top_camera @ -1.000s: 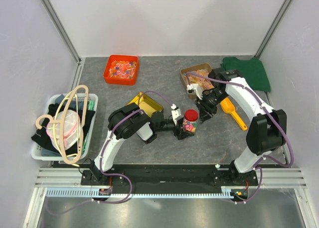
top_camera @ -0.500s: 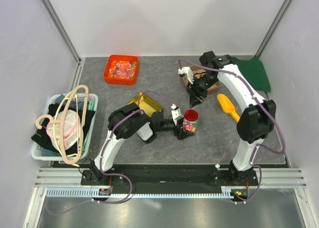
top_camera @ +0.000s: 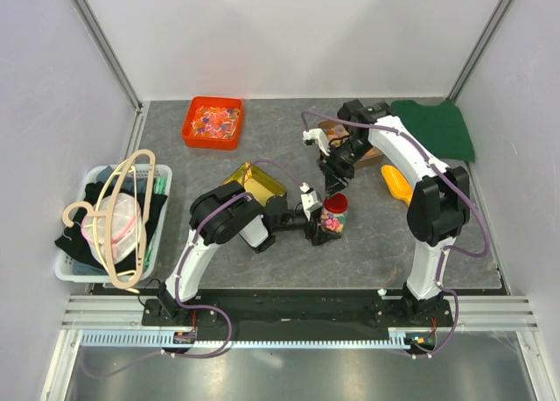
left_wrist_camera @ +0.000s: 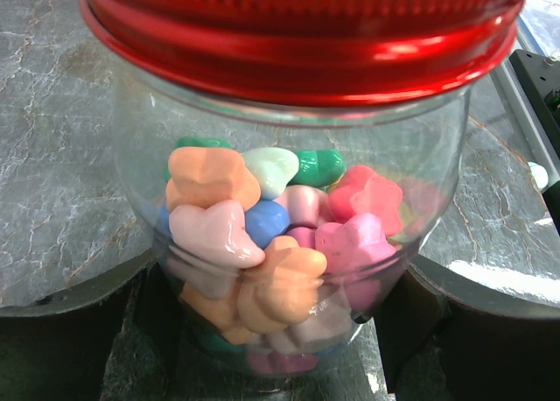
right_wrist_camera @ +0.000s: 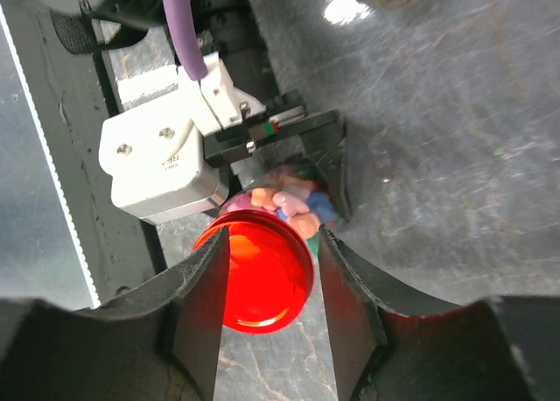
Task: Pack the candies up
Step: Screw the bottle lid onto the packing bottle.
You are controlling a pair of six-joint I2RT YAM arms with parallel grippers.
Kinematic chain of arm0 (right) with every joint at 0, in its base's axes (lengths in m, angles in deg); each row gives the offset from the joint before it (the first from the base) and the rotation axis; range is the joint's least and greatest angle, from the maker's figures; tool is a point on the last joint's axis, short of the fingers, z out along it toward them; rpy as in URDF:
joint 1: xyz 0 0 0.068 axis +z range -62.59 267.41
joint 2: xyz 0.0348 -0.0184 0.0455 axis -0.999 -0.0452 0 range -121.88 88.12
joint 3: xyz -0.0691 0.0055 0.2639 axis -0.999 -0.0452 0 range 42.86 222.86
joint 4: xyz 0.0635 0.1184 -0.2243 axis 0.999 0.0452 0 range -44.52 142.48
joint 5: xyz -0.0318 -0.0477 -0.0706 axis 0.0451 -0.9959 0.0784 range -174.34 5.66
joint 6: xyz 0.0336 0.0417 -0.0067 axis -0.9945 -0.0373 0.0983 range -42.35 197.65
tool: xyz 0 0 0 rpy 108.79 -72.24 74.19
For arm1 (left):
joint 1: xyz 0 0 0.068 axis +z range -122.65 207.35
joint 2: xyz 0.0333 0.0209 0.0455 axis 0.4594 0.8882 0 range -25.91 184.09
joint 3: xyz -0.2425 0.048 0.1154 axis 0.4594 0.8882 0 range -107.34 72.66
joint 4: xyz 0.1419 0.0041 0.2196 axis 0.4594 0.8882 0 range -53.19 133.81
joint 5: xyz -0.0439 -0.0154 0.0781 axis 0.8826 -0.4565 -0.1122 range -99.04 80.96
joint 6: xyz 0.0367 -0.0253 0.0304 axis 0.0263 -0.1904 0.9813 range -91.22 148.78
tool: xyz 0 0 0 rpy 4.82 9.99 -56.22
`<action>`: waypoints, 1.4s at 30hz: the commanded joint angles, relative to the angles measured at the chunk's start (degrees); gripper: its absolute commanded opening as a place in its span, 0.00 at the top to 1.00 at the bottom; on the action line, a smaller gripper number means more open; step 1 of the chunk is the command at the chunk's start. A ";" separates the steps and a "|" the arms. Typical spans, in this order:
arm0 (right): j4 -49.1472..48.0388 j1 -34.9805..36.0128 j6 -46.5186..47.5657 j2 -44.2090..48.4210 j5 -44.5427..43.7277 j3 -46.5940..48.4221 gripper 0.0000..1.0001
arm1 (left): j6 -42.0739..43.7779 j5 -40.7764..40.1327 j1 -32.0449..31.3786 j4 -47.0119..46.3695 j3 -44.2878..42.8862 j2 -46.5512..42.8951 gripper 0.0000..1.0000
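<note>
The candies (left_wrist_camera: 262, 243), chunky pink, orange, blue and green pieces, fill a clear jar (top_camera: 332, 219) with a red lid (top_camera: 335, 201). The jar stands upright mid-table. My left gripper (left_wrist_camera: 280, 331) is shut on the jar's lower body, a dark finger (left_wrist_camera: 70, 331) on each side. My right gripper (right_wrist_camera: 267, 305) hovers over the jar, open, its fingers (right_wrist_camera: 197, 313) above the red lid's back edge. A thin gap shows at its right finger. Candies (right_wrist_camera: 293, 200) show past the lid's edge. In the top view the right gripper (top_camera: 335, 180) sits just behind the lid.
An orange-red tray (top_camera: 213, 123) of wrapped sweets sits at the back left. A brown tray (top_camera: 334, 131) is partly hidden by the right arm. A yellow scoop (top_camera: 398, 184), a green cloth (top_camera: 435, 128), a gold tin (top_camera: 254, 184) and a white basket (top_camera: 162, 178) with hangers lie around.
My right arm has swung left from beside the yellow scoop to over the jar's lid, and its jaws have widened. The left gripper and the jar have stayed put.
</note>
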 commanded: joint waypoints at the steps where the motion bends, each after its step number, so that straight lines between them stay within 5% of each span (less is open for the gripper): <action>1: 0.10 -0.01 2.19 0.19 2.36 -2.28 0.50 | -1.80 -1.86 0.62 -14.24 -0.08 1.62 0.98; 16: 0.37 -2.47 2.89 2.13 1.39 -8.17 0.74 | -1.97 -1.95 0.71 -14.24 -0.08 1.53 0.98; 42: 5.64 -4.49 3.33 10.91 -1.95 -15.64 0.74 | -2.06 -2.13 0.71 -14.33 -0.08 1.53 0.98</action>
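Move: The bottle's red lid is close to the right gripper's tips, about 3 cm back, 1 cm right and some 2 cm below; the bottle stands under it, its middle some 8 cm below the tips. The yellow scoop lies about 20 cm right and 6 cm ahead, the gold tray 20 cm left and 7 cm ahead, both near 12 cm below. For the left gripper, clasping the bottle, the lid is straight above, about 7 cm. Hold the bottle still with the left gripper. Lower the right gripper about 1 cm while easing it slightly back to the lid's far edge, close its half-open fingers to about half that gap, then sweep the tips some 3 cm to the right along the rim, in the clockwise sense, ending at the lid's far right side. ##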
